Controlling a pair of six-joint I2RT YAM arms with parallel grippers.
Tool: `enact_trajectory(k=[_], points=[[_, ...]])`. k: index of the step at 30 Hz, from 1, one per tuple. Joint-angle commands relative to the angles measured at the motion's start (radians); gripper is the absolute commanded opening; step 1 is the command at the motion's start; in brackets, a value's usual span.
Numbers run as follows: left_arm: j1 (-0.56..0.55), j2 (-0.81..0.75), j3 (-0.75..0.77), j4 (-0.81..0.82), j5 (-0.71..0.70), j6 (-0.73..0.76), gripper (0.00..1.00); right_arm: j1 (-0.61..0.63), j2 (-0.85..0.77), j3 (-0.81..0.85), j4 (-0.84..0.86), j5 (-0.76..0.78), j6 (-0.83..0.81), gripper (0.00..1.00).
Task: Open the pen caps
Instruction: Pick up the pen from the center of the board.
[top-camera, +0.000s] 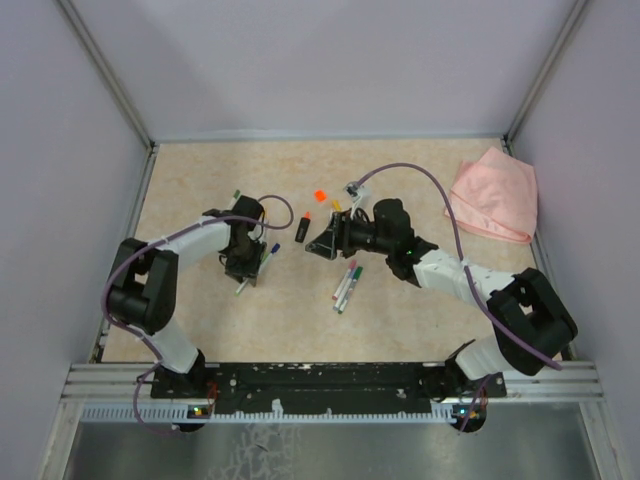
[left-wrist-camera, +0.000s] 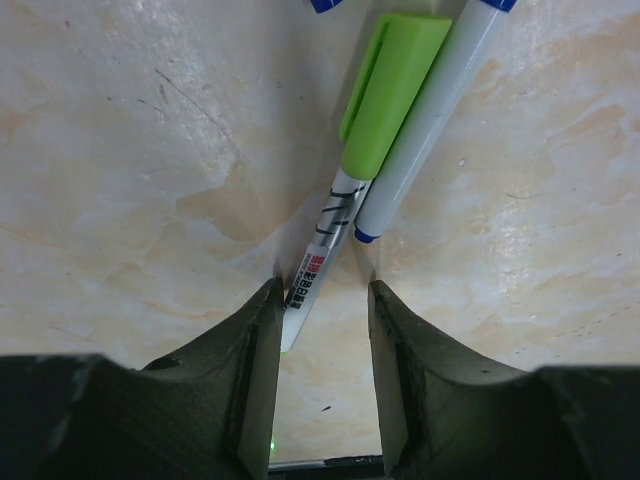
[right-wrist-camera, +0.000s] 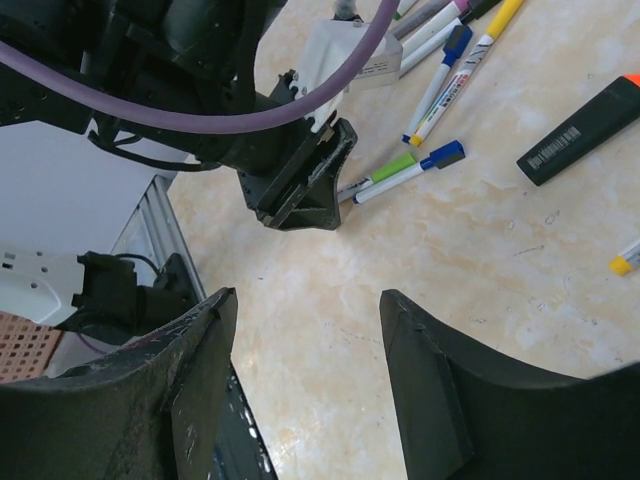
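Note:
A white pen with a lime-green cap (left-wrist-camera: 390, 90) lies on the table, a blue-tipped pen (left-wrist-camera: 420, 130) right beside it. My left gripper (left-wrist-camera: 325, 290) is low over the green-capped pen's bare tail end. The tail lies between the jaws, against the left finger (left-wrist-camera: 262, 340), with a wide gap to the other, so the jaws stand open. My right gripper (right-wrist-camera: 308, 298) hovers open and empty over bare table, facing the left gripper (right-wrist-camera: 300, 190). It sees the green cap (right-wrist-camera: 393, 168) and a blue cap (right-wrist-camera: 445, 155).
A black marker (top-camera: 303, 228) with a bare orange tip lies mid-table, and a loose orange piece (top-camera: 320, 194) behind it. More capped pens (top-camera: 345, 285) lie in front of the right gripper (top-camera: 318, 245). A pink cloth (top-camera: 492, 195) sits at the back right.

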Motion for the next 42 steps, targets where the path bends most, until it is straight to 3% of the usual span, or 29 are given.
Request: enact_trajectory(k=[1, 9, 26, 33, 39, 42], points=[[0.006, 0.014, 0.026, -0.010, -0.006, -0.001, 0.45, 0.005, -0.035, -0.004, 0.057, -0.016, 0.001, 0.59], [0.009, 0.027, 0.011, -0.005, 0.006, -0.006, 0.40, 0.005, -0.046, -0.011, 0.052, -0.021, 0.000, 0.59], [0.019, -0.049, -0.001, -0.024, 0.039, -0.018, 0.01, 0.006, -0.039, -0.005, 0.061, -0.072, 0.011, 0.58], [0.020, -0.142, 0.063, -0.089, 0.079, -0.033, 0.00, 0.010, -0.065, -0.013, 0.100, -0.085, 0.017, 0.57], [0.020, -0.249, 0.131, -0.065, 0.252, -0.010, 0.00, 0.019, -0.084, -0.021, 0.131, -0.080, 0.028, 0.57], [0.020, -0.313, 0.146, 0.035, 0.376, -0.033, 0.00, 0.030, -0.099, -0.025, 0.150, -0.060, 0.038, 0.57]])
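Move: The green-capped pen lies just under the left hand, its tail end between the open fingers and its middle some 4 cm ahead, 2 cm to the right and 1 cm below. The blue-capped pen beside it is centred about 6 cm ahead and 5 cm right, and the yellow pen about 14 cm ahead and 5 cm right. From the right hand the green-capped pen lies roughly 16 cm left, 3 cm ahead and 17 cm down. Barely sinking, the left hand holds its place over the tail of the green-capped pen and closes, pinching the white barrel near its label; then it lifts, ever faster, about 9 cm up and some 4 cm right, its fingertips tilting rightward and outward by nearly 20 degrees. The empty right hand eases back about 2 cm, rising as much late on, fingers still open. ##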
